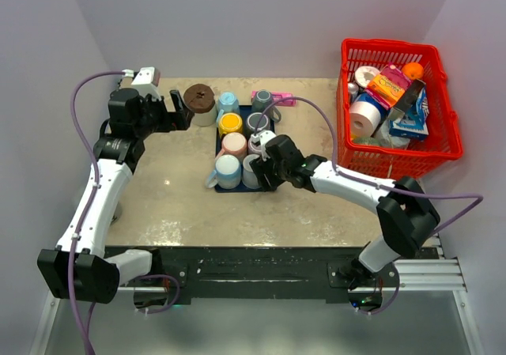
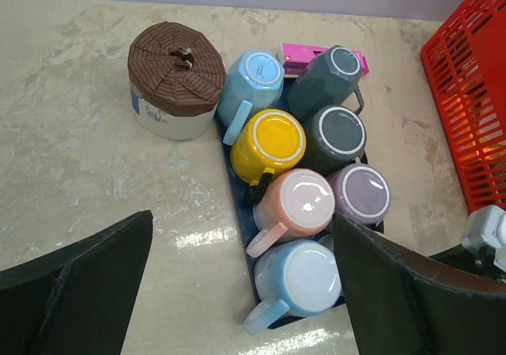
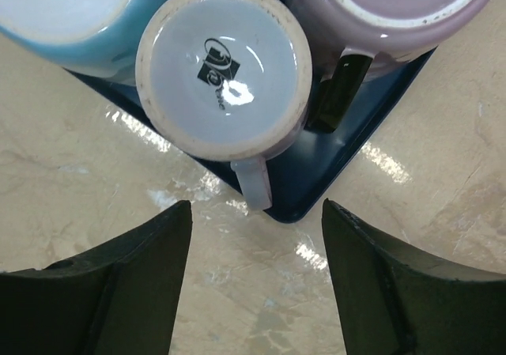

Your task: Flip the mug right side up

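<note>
Several mugs stand upside down on a dark blue tray (image 1: 219,145). At its near right corner is a pale grey-white mug (image 3: 224,70) with a black logo on its base. Its handle (image 3: 253,183) points at my right gripper (image 3: 256,206). That gripper is open, its fingers either side of the handle's end and apart from it, low over the table by the tray corner (image 1: 265,165). A lilac mug (image 3: 395,7) and a light blue mug (image 3: 71,7) flank the pale one. My left gripper (image 1: 183,111) hovers open at the far left, holding nothing.
A white tub with a brown lid (image 1: 199,102) stands left of the tray. A pink flat object (image 1: 282,98) lies behind the tray. A red basket (image 1: 399,106) full of packages fills the right side. The right arm's cable arcs over the table.
</note>
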You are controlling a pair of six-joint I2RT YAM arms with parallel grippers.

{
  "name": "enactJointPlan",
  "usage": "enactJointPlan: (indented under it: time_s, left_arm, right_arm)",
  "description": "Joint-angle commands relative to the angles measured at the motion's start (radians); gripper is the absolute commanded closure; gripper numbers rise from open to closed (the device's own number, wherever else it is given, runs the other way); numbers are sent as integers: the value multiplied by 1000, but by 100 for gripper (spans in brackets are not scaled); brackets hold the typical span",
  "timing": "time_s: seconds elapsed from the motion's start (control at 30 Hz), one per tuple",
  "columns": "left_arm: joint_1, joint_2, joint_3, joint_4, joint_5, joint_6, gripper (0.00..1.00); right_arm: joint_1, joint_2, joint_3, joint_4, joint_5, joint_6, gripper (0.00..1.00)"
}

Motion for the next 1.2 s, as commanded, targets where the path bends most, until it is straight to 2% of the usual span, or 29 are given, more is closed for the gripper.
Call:
enactJointPlan:
  time_s: [0.0, 0.3, 0.37, 0.53, 0.7, 1.07, 1.13, 1.17]
  left_arm:
    - [6, -8, -7, 34, 15, -19, 1]
    - [6, 10, -8, 24, 30, -32, 1]
    - [6, 7, -13, 21, 27, -27, 1]
    - [6, 9, -18, 14, 18, -27, 1]
    - [6, 10, -19, 5, 10, -35, 1]
    - [6, 0, -27, -18, -12, -30, 1]
    - [6, 0, -27, -22, -22, -29, 1]
    - [6, 0, -25, -24, -23, -29, 1]
  right_arm:
    - [10, 10, -4, 123, 68, -16, 32]
    - [10, 73, -6, 183, 12, -45, 34]
    - [11, 84, -4, 186, 7, -43, 37]
    - [11, 92, -1, 182, 21, -54, 52]
    - [10, 99, -4, 166, 9, -68, 60]
    - [11, 135, 14, 146, 4, -75, 63]
    - [10, 127, 17, 137, 16, -75, 78]
    - [10, 118, 19, 136, 18, -75, 90]
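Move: The upside-down white mug, handle towards the robot's right hand, is centred about 5 cm ahead and 5 cm left of that hand, some 4 cm lower. At similar height, the light blue mug is about 5 cm ahead and 12 cm left, the mauve mug 12 cm ahead and 3 cm left. From the left hand, the white mug lies roughly 5 cm back, 16 cm right and 24 cm down. The right fingers come to pinch the white mug's handle from both sides, just outside the upturned base. To get there the hand eases about 2 cm forward and left, then sinks nearly 4 cm in two steps beside the mug, narrowing from well open to mostly shut and hardly turning. ##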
